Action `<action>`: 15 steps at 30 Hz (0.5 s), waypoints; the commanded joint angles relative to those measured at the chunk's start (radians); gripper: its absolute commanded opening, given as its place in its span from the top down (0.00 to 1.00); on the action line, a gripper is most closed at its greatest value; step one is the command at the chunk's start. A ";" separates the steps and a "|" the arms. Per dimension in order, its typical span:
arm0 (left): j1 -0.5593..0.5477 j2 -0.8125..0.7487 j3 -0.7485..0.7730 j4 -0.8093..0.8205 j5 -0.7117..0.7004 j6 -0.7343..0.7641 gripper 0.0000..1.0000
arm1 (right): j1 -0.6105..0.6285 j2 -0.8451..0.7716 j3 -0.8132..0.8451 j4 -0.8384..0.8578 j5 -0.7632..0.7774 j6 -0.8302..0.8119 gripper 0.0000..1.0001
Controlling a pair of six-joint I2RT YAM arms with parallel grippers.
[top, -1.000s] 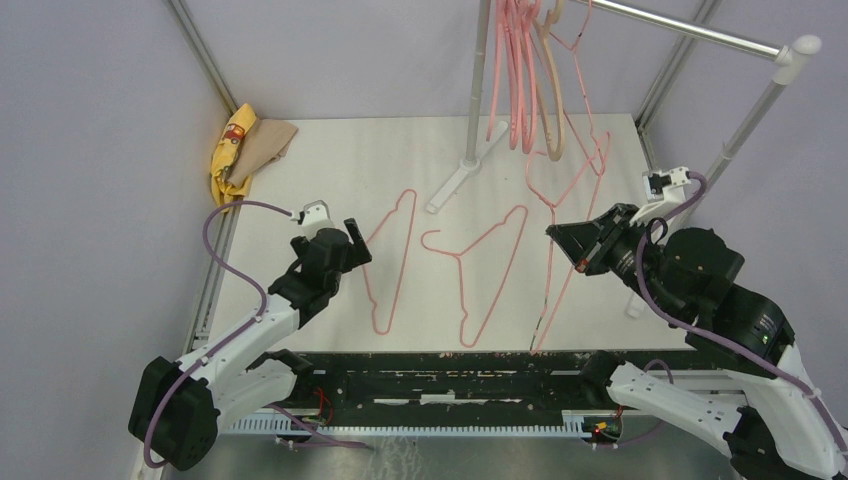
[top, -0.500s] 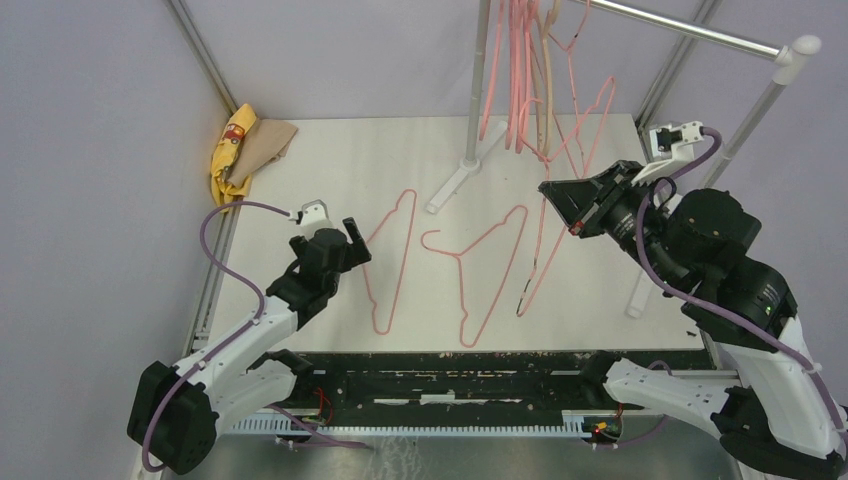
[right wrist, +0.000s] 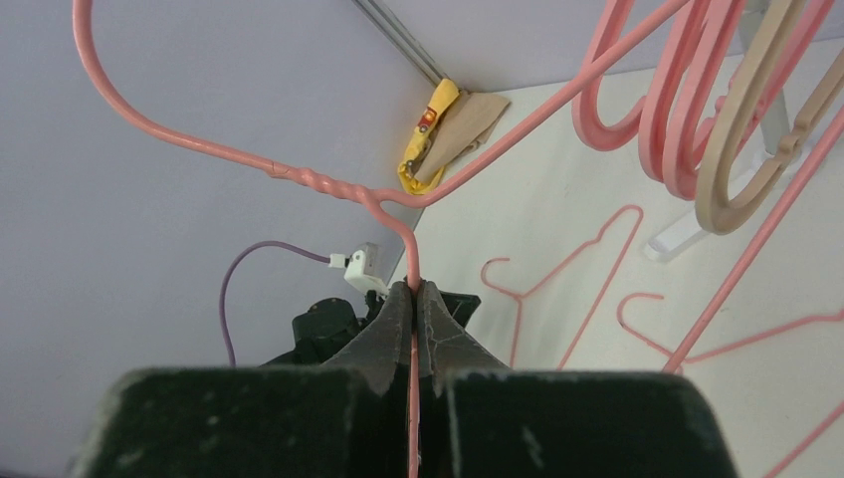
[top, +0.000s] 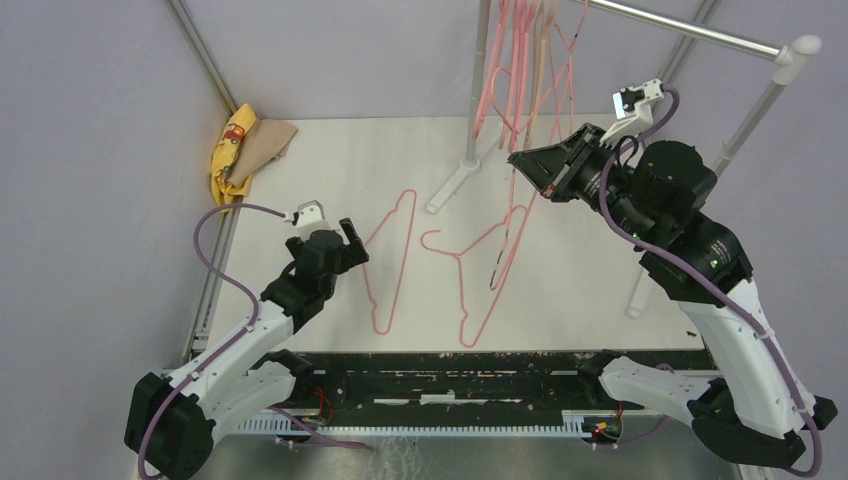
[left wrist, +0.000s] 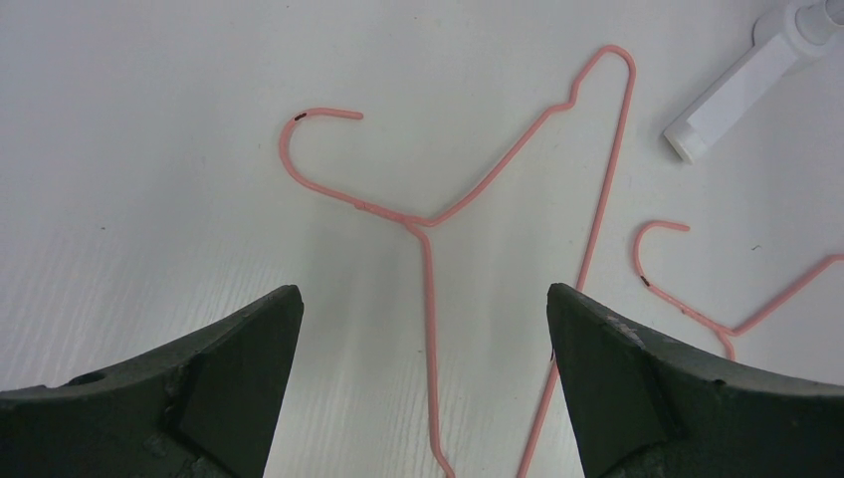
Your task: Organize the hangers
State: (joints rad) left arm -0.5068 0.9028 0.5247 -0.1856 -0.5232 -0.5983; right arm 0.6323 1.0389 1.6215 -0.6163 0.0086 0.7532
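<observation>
My right gripper (top: 517,160) is raised near the rail and shut on the stem of a thin pink wire hanger (right wrist: 318,184). The hanger's body dangles below it, off the table. Two more thin pink hangers lie flat on the table, one on the left (top: 390,262) and one in the middle (top: 482,272). Thick pink hangers (top: 505,75) and a beige hanger (top: 545,70) hang from the rail. My left gripper (top: 352,240) hovers low and open over the left hanger (left wrist: 430,299), whose stem runs between the spread fingers untouched.
The white-and-silver rail stand has a foot (top: 450,185) on the table, a top bar (top: 690,30) and a right post (top: 745,130). A yellow cloth (top: 230,150) and a tan cloth (top: 272,138) lie at the back left corner.
My right gripper rose and swung left and back toward the rail, lifting its wire hanger clear of the table. The left arm barely shifted.
</observation>
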 commanded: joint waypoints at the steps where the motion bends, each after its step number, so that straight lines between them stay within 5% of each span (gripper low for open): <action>1: -0.006 -0.023 0.034 0.013 -0.035 0.012 0.01 | -0.106 0.004 0.003 0.169 -0.185 0.104 0.99; 15: -0.006 0.011 0.045 0.010 -0.047 0.018 0.01 | -0.533 0.108 -0.054 0.514 -0.589 0.443 0.99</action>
State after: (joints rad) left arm -0.5076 0.9001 0.5247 -0.1917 -0.5430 -0.5983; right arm 0.1680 1.1194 1.5284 -0.2871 -0.4454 1.0878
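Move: The wire hanger is already in my right hand. I'm taking it to a free spot on the rail about 18 cm ahead, some 6 cm right and roughly 20 cm above. The hung wire hanger's middle is about 12 cm ahead and 4 cm right, the tan hanger's 11 cm ahead and level sideways, both some 5 cm up. From my left hand that spot is about 14 cm ahead, 41 cm right and 55 cm up. I carry the pinched wire hanger forward about 7 cm towards the rail, gaining speed, and drift some 4 cm to the right as I go. I rise a couple of centimetres early on, then stay nearly level. My right wrist rolls close to 20 degrees, its left side coming up, while the fingers keep shut on the wire. ##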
